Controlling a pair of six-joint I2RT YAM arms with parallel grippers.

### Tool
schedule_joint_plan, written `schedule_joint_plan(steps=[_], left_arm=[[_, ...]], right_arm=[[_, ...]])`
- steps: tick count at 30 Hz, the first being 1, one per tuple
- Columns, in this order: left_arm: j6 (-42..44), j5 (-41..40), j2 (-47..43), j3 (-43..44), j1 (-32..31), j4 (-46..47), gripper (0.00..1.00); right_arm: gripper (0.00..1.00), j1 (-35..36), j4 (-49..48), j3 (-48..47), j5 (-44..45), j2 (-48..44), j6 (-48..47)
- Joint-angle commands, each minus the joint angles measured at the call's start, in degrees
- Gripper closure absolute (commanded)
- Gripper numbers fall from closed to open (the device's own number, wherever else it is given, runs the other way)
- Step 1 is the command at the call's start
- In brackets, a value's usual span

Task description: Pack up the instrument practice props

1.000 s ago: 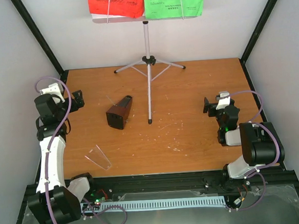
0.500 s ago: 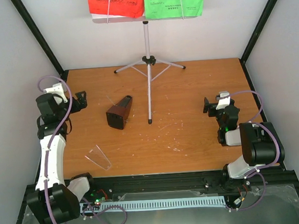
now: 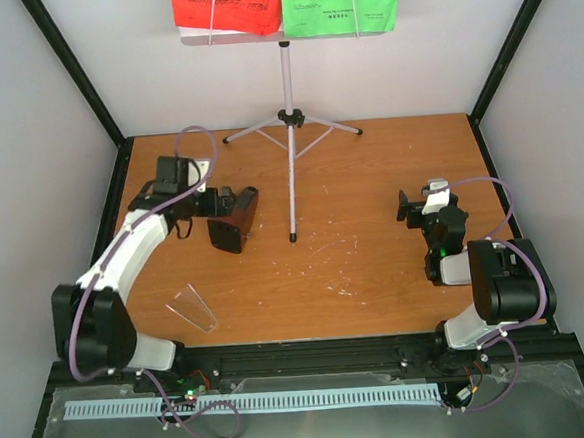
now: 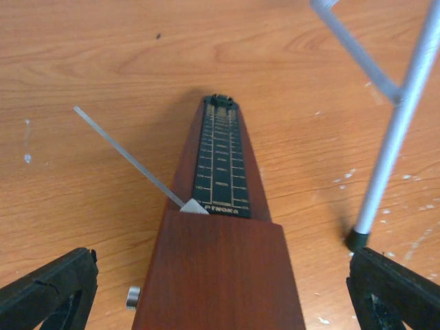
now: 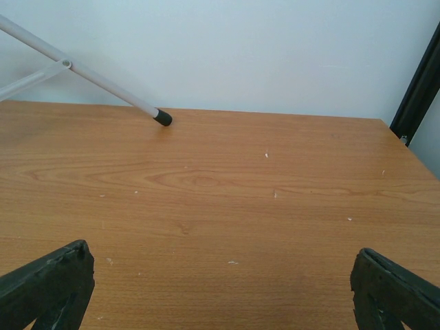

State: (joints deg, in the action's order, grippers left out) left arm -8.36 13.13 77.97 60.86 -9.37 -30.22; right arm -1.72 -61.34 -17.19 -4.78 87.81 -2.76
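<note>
The dark-brown metronome [image 3: 236,219] lies on the table with its scale face up, its silver pendulum rod [image 4: 130,161] swung out to the left. My left gripper [image 3: 225,203] is open above it. In the left wrist view the metronome [image 4: 220,227] shows between the spread fingers [image 4: 48,292]. Its clear cover [image 3: 192,308] lies apart near the front left. The silver tripod stand [image 3: 288,129] stands at the back, its tray [image 3: 259,38] holding the red sheet [image 3: 227,5] and the green sheet [image 3: 342,0]. My right gripper [image 3: 408,206] is open and empty at the right.
One stand leg ends just right of the metronome [image 4: 392,144], its black foot [image 3: 293,238] on the table. Another stand leg [image 5: 89,72] shows far ahead of the right gripper [image 5: 220,295]. Black frame posts and white walls enclose the table.
My left arm has swung from the far left edge in to the metronome, and its open gripper now hovers above the metronome. The right arm has not moved.
</note>
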Motion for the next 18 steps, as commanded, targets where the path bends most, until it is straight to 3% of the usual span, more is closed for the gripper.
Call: schedule_joint_plan(steps=[1,8,18], left_arm=[[3.14,-8.65,9.17,6.45,-2.93,-7.13,0.00],[6.57,-3.75,18.30,13.23,-3.29,-7.51,0.01],[8.10,-3.71,28.63,28.66,-3.67,-12.82,0.00]], right_arm=[[0.00,0.41,-0.55,-0.04,0.49,0.36,-0.72],[0.00,0.38,-0.49,-0.08,0.47,0.35,-0.71],[0.00,0.40,-0.49,-0.05,0.47,0.36,-0.67]])
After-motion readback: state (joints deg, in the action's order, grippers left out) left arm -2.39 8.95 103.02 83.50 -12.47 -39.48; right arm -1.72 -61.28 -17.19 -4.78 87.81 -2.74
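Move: The metronome, lying with its narrow end pointing forward and right, has its middle about 4 cm to the left hand's right, 1 cm ahead and some 13 cm below. From that hand the stand's front foot is about 18 cm right and 6 cm back, its left foot 22 cm ahead and 1 cm right, and the clear cover 23 cm back and 7 cm left, all some 17 cm down. From the right hand the metronome lies about 48 cm left, 1 cm back, 8 cm down. The left hand, fingers held wide open, first sinks about 7 cm over the metronome while edging forward, its fingers tipping some 10 degrees further down and its left side rolling up a little. Then it swings forward along the metronome towards its narrow end, about 5 cm farther and slightly right, climbing back roughly 3 cm as it goes, without closing on anything. ##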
